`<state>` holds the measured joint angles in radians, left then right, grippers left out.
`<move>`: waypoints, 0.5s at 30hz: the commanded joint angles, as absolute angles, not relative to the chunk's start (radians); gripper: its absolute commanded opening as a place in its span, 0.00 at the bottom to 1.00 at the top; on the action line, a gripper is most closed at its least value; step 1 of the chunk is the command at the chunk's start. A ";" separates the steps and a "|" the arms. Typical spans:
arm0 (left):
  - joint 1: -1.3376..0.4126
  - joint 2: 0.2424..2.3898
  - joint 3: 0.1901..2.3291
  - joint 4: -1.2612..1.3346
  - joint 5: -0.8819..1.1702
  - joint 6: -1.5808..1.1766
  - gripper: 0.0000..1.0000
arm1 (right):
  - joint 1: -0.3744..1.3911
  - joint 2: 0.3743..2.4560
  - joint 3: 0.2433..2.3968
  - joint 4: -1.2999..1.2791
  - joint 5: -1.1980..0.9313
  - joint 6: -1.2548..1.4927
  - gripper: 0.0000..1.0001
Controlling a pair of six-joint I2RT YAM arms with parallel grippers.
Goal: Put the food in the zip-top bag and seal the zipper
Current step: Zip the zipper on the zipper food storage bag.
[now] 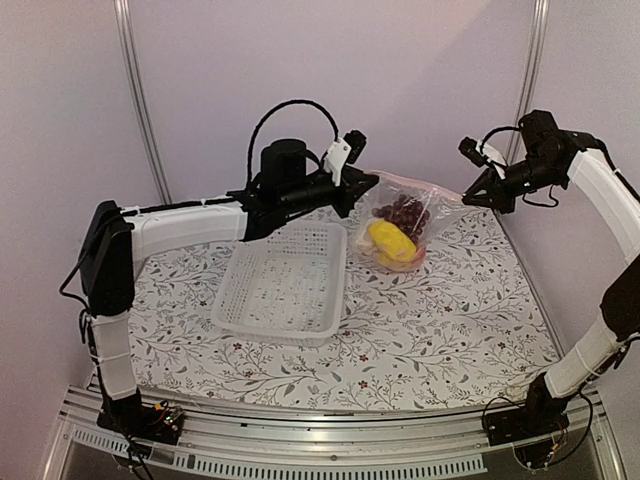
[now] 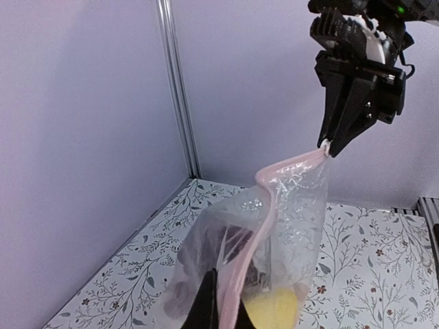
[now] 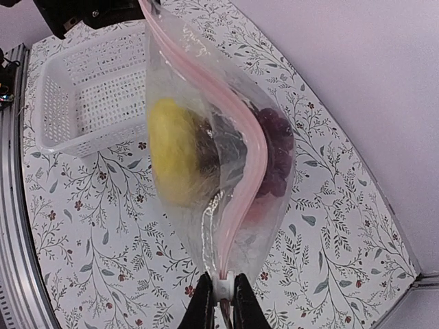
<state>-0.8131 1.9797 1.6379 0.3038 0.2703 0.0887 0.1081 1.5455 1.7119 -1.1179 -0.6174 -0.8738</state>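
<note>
The clear zip-top bag point(image 1: 400, 225) hangs stretched between both grippers above the table. Inside it I see food: a yellow piece point(image 1: 390, 240), dark purple grapes point(image 1: 403, 213) and something reddish at the bottom. My left gripper point(image 1: 362, 185) is shut on the bag's left mouth corner; in the left wrist view its dark fingers point(image 2: 206, 301) pinch the pink zipper point(image 2: 264, 226). My right gripper point(image 3: 223, 291) is shut on the white slider at the zipper's other end point(image 3: 247, 164). The yellow piece point(image 3: 175, 151) and grapes point(image 3: 274, 144) bulge either side of the strip.
A white perforated basket point(image 1: 280, 280) sits on the floral tablecloth to the left of the bag, with nothing showing inside it. Pale lilac walls and a metal post point(image 2: 178, 89) close off the back.
</note>
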 commanded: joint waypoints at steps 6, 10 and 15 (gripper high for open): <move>-0.830 1.882 1.265 0.480 0.481 0.110 0.18 | 0.107 1.307 1.264 -0.992 -0.642 -0.945 0.08; -0.871 1.769 1.101 0.458 0.421 0.173 0.41 | 0.107 1.203 1.099 -1.003 -0.599 -0.979 0.27; -0.921 1.533 1.002 0.354 0.315 0.206 0.61 | 0.107 1.095 1.190 -1.160 -0.730 -0.957 0.45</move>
<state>-0.8837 1.7432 1.0222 0.3771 0.3893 0.1638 0.1089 1.1877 1.1049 -1.0687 -0.6224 -0.9539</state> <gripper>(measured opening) 0.540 0.409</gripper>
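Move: Both hands hold the zip-top bag aloft by its zip-strip ends. The table patch it is brought down to lies about 12 cm right of the left hand, level with it in reach and some 28 cm below; the yellow food hangs about 5 cm right, 3 cm ahead and 18 cm down, and the empty basket stands 22 cm left, 3 cm ahead, on the table. From the right hand that patch is roughly 9 cm left, 3 cm ahead and 26 cm below. Down and back together, in a fast swing, both hands bring the bag to the table and let go of its strip ends: the left sinks about 14 cm and draws back 12, drifting some 4 cm left, turning slightly clockwise with its left side rising, the right draws back 11 and sinks about 10. The left fingers begin opening early in the drop, the right ones midway; both end about half open. ##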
